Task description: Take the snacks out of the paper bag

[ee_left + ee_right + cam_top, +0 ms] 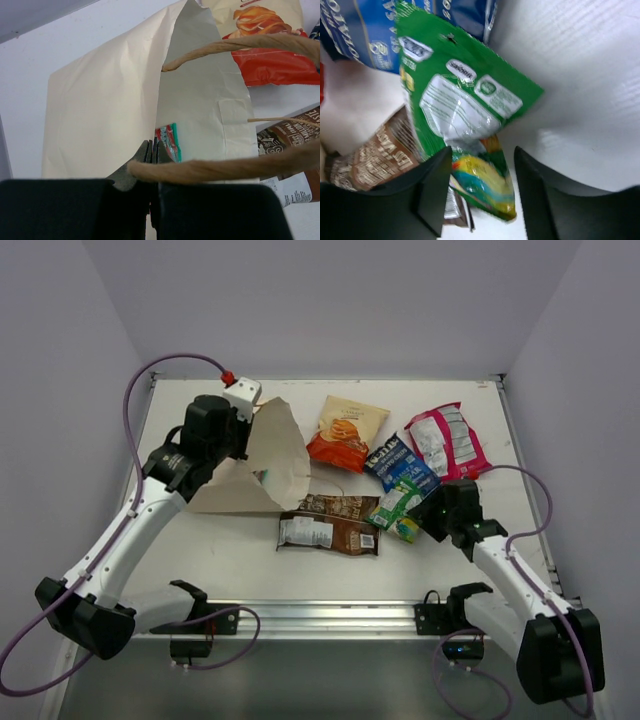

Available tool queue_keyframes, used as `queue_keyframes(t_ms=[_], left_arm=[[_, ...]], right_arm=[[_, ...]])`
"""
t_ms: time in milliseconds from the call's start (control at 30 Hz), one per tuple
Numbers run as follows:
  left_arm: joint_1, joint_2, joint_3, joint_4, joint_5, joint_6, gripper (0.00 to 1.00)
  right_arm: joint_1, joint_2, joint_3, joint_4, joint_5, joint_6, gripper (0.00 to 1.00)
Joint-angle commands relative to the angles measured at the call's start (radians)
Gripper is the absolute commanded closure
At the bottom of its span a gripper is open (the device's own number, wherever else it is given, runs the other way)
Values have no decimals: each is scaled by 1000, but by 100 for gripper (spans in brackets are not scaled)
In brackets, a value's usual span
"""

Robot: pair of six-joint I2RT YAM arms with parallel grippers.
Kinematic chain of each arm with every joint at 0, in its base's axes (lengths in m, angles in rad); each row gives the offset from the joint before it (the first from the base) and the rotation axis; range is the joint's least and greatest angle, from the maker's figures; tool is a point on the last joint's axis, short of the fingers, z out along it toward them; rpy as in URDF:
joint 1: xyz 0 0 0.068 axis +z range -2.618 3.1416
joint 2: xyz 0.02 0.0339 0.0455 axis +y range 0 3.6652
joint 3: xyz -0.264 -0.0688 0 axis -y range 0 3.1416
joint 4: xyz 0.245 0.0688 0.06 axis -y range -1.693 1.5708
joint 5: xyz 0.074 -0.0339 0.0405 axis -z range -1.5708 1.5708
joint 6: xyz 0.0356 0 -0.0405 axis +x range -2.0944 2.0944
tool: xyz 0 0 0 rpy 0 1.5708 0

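Observation:
The tan paper bag (262,462) lies on its side at the left, its mouth facing right. My left gripper (243,428) (152,145) is shut on the bag's upper wall and holds the mouth open. A teal candy pack (169,141) lies inside the paper bag (100,110). Out on the table are the orange chips (345,432), the pink packet (448,440), the dark blue packet (400,462), the brown packet (330,524) and the small green packet (397,506). My right gripper (425,512) (482,170) stands open astride the green packet's (455,110) lower end.
A twisted cord handle (225,167) crosses just in front of my left fingers. The blue packet (370,35) and brown packet (380,155) press close against the green one. The white table (230,560) ends at a metal rail (330,615) in front.

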State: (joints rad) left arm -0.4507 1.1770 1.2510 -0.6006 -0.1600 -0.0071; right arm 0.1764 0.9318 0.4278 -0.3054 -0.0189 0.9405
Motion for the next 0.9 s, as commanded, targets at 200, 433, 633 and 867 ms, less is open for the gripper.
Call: queue_keyframes(t_ms=[200,433,633,867], left_arm=[[4,-57,37,7,85,62,100],[4,-66,37,2,109,68,100],[3,-88,16,8,149,70,100],[3,-105,1,13,197,65,100]], right_arm=[[26,-174,313,-258,151,-116,6],[392,77,518,26,56,-229,6],[628,413,695,210,80,-204,6],[729,748,859,298,88,-120,7]])
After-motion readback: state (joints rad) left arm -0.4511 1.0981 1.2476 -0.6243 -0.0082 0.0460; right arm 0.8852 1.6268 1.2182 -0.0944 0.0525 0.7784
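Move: The last snack, a small red-and-teal candy packet inside the paper bag, lies about 37 cm left of the right hand, 8 cm farther out and 3 cm higher. On the table just below that hand, the green packet is 5 cm left; the blue packet is 5 cm left and 10 cm out, the brown packet 21 cm left and 3 cm back. From the rim-holding left hand, the candy packet is roughly 1 cm ahead, 4 cm right and 18 cm below. Right hand opens off the green packet, arcs about 30 cm left to the bag the left eases back. ##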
